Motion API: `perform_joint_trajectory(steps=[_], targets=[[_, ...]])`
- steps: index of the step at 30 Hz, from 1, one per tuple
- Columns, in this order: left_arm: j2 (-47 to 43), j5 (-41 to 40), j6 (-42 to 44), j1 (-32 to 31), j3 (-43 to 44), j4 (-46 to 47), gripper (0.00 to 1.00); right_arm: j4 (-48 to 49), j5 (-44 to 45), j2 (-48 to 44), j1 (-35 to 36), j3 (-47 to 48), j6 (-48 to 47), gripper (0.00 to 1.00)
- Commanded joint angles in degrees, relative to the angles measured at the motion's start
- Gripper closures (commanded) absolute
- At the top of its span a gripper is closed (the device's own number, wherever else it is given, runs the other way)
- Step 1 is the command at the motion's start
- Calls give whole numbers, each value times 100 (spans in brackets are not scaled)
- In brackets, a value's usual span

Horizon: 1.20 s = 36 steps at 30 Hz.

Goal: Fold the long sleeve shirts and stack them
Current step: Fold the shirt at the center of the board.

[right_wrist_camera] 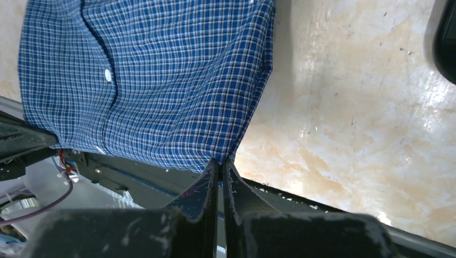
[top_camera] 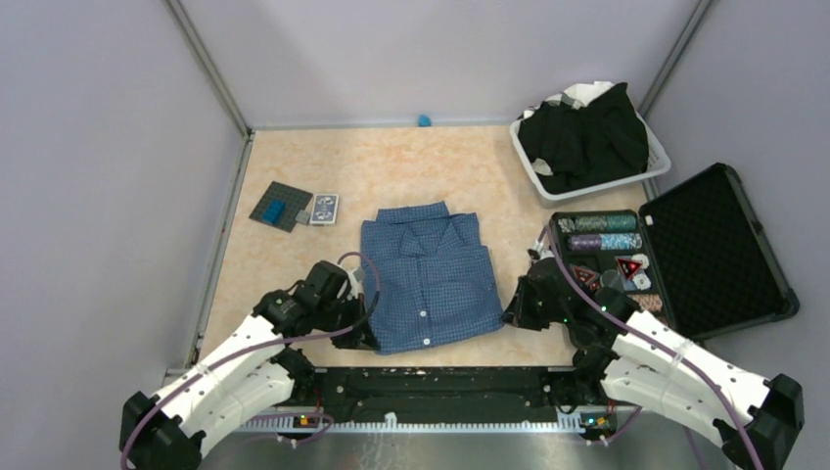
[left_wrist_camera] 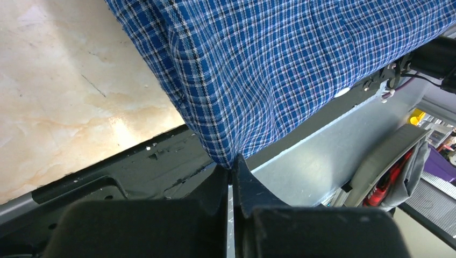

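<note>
The blue checked shirt (top_camera: 429, 274) lies folded in the table's middle, collar toward the back, buttons up. My left gripper (top_camera: 363, 331) is shut on the shirt's near left corner (left_wrist_camera: 226, 156). My right gripper (top_camera: 510, 315) is shut on the shirt's near right corner (right_wrist_camera: 218, 153). Both corners are pinched at the fingertips, near the table's front edge. Black shirts (top_camera: 585, 132) lie heaped in a white basket (top_camera: 658, 162) at the back right.
An open black hard case (top_camera: 719, 250) with foam lining and poker chips stands at the right. A dark plate with a blue brick (top_camera: 279, 207) and a card deck (top_camera: 324, 209) lie at the left. A black rail (top_camera: 440, 384) runs along the front edge.
</note>
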Motion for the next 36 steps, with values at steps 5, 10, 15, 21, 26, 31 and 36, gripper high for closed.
perform_joint_trajectory(steps=[5,10,15,21,26,31,36], targets=[[206,-472,-51,18,1276,-116,100,-226,609,355,35,1526,-313,100],[1660,98,551,1195,2258,560,100,412,132,1970,-864,2808,-1187,100],[3781,8,423,2380,2885,2595,100,1851,-332,4323,-1848,4286,-1739,100],[6368,-323,462,2685,4131,3347,100,2706,-499,6886,-2167,5495,-1739,100],[6398,-161,396,2557,3729,3678,100,3270,-585,6907,-2269,4415,-1591,100],[5071,39,120,2243,2206,3925,100,3563,-635,5499,-2194,2504,-1313,100],[3270,17,209,2160,1379,3311,100,2731,-212,3918,-2053,1669,-1381,100]])
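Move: Both hands already pinch the raised hem corners of the shirt, roughly 6 to 8 cm above the board. The collar end lies some 36 cm ahead and 9 cm right of the left hand, and about 31 cm ahead and 20 cm left of the right hand. The card deck is about 38 cm ahead and 16 cm left of the left hand, the dark baseplate 12 cm farther left of the deck; the parts case is about 14 cm ahead and 29 cm right of the right hand. Keeping both corners pinched, the two arms fling the hem together in a quick arc, rising about 10 cm and sweeping some 33 cm forward over the shirt before dropping towards the board near the collar end, the right hand edging left and the left wrist turning some 25 degrees counter-clockwise. Then both draw the held hem back towards the base by 10 cm or a little more, staying low and lifting slightly, fingers still shut. ##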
